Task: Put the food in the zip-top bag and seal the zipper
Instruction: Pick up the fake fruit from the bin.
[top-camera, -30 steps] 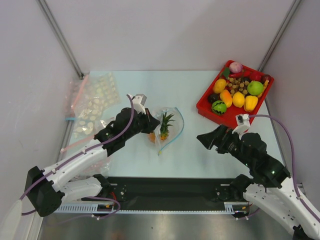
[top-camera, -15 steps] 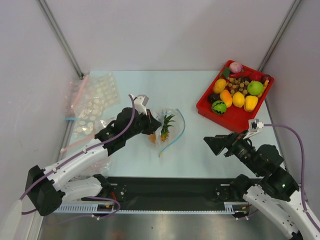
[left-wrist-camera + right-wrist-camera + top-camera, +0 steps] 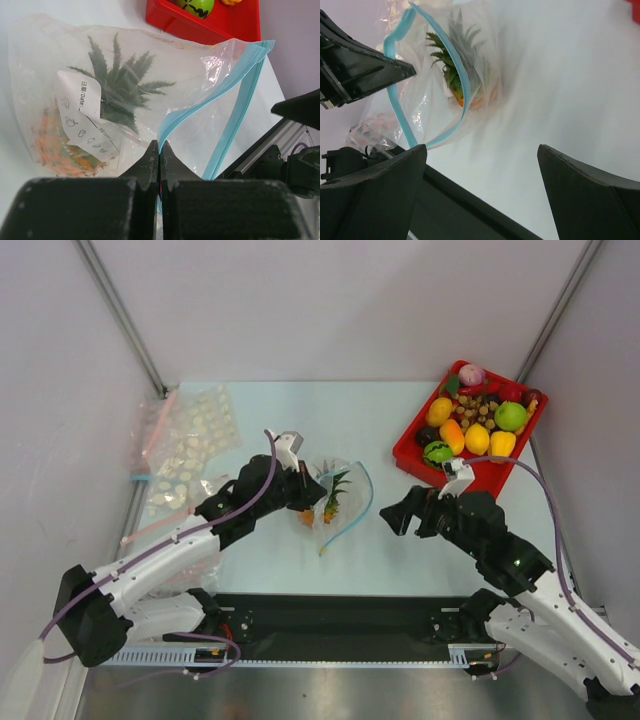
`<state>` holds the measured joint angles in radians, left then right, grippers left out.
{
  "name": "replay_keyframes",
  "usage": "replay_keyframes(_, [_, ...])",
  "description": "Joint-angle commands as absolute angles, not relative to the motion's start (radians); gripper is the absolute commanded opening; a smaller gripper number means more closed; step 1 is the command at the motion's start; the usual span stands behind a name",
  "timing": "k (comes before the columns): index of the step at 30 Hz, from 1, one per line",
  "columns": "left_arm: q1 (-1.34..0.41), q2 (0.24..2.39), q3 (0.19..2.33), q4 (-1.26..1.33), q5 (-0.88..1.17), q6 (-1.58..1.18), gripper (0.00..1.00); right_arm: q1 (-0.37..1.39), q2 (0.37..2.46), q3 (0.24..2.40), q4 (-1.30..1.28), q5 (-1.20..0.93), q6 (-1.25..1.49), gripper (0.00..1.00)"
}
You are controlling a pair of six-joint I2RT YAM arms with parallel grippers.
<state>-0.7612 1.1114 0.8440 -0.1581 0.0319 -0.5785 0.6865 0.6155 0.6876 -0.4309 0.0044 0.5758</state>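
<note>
The clear zip-top bag lies mid-table with its mouth gaping, and the orange pineapple with green leaves is inside it. My left gripper is shut on the light-blue zipper at the bag's near-left edge. In the left wrist view its fingertips pinch the strip, with the pineapple behind the plastic. My right gripper stands open and empty just right of the bag. In the right wrist view it is above bare table, apart from the zipper and pineapple. More food, including a green dark-marked fruit, lies in the tray.
A red tray at the back right holds a yellow piece, a dark piece and several other toy foods. A pile of clear bags with pink strips lies at the back left. A black rail runs along the near edge.
My right arm pulled back to the right, then swung left and now sits close to the bag's mouth, still open. The left gripper kept its grip and shifted slightly right.
</note>
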Motion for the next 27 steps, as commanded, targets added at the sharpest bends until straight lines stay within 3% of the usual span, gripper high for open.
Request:
replay_keyframes(1, [-0.77, 1.12, 0.888, -0.115, 0.064, -0.58, 0.0, 0.69, 0.598, 0.747, -0.322, 0.103, 0.482, 1.0])
replay_keyframes(7, [-0.772, 1.137, 0.893, -0.12, 0.003, -0.546, 0.0, 0.608, 0.744, 0.894, -0.32, 0.394, 0.437, 0.97])
replay_keyframes(11, [-0.772, 1.172, 0.907, -0.121, 0.003, -0.534, 0.0, 0.465, 0.896, 0.995, -0.338, 0.316, 0.434, 0.97])
replay_keyframes(18, [-0.77, 1.164, 0.907, -0.121, 0.003, -0.526, 0.0, 0.289, 1.087, 0.971, -0.25, 0.207, 0.471, 1.0])
replay_keyframes(27, [-0.772, 1.155, 0.899, -0.107, 0.008, -0.528, 0.0, 0.21, 1.296, 0.988, -0.181, 0.23, 0.476, 1.0])
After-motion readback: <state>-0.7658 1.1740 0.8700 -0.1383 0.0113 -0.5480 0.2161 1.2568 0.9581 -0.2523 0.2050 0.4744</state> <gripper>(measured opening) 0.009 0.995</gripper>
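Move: Ahead of the empty right hand and to its right, the green watermelon sits in the red bin's near end, about 24 cm farther out, 14 cm to the right and 13 cm lower. The avocado lies some 5 cm beyond the watermelon and 3 cm to its left; the orange mango is about 5 cm beyond and 4 cm to its right. From the left hand, still pinching the bag's rim, the watermelon lies roughly 16 cm ahead, 34 cm to the right and 12 cm lower. Swinging away from the bag in a fast arc, the right hand travels about 19 cm forward and 12 cm to its right towards the watermelon, first rising some 7 cm, then sinking past its starting height. The wrist turns roughly 35 degrees clockwise so the fingers come to point forward, staying wide open. The left hand keeps its pinch on the bag's rim, barely shifting. ##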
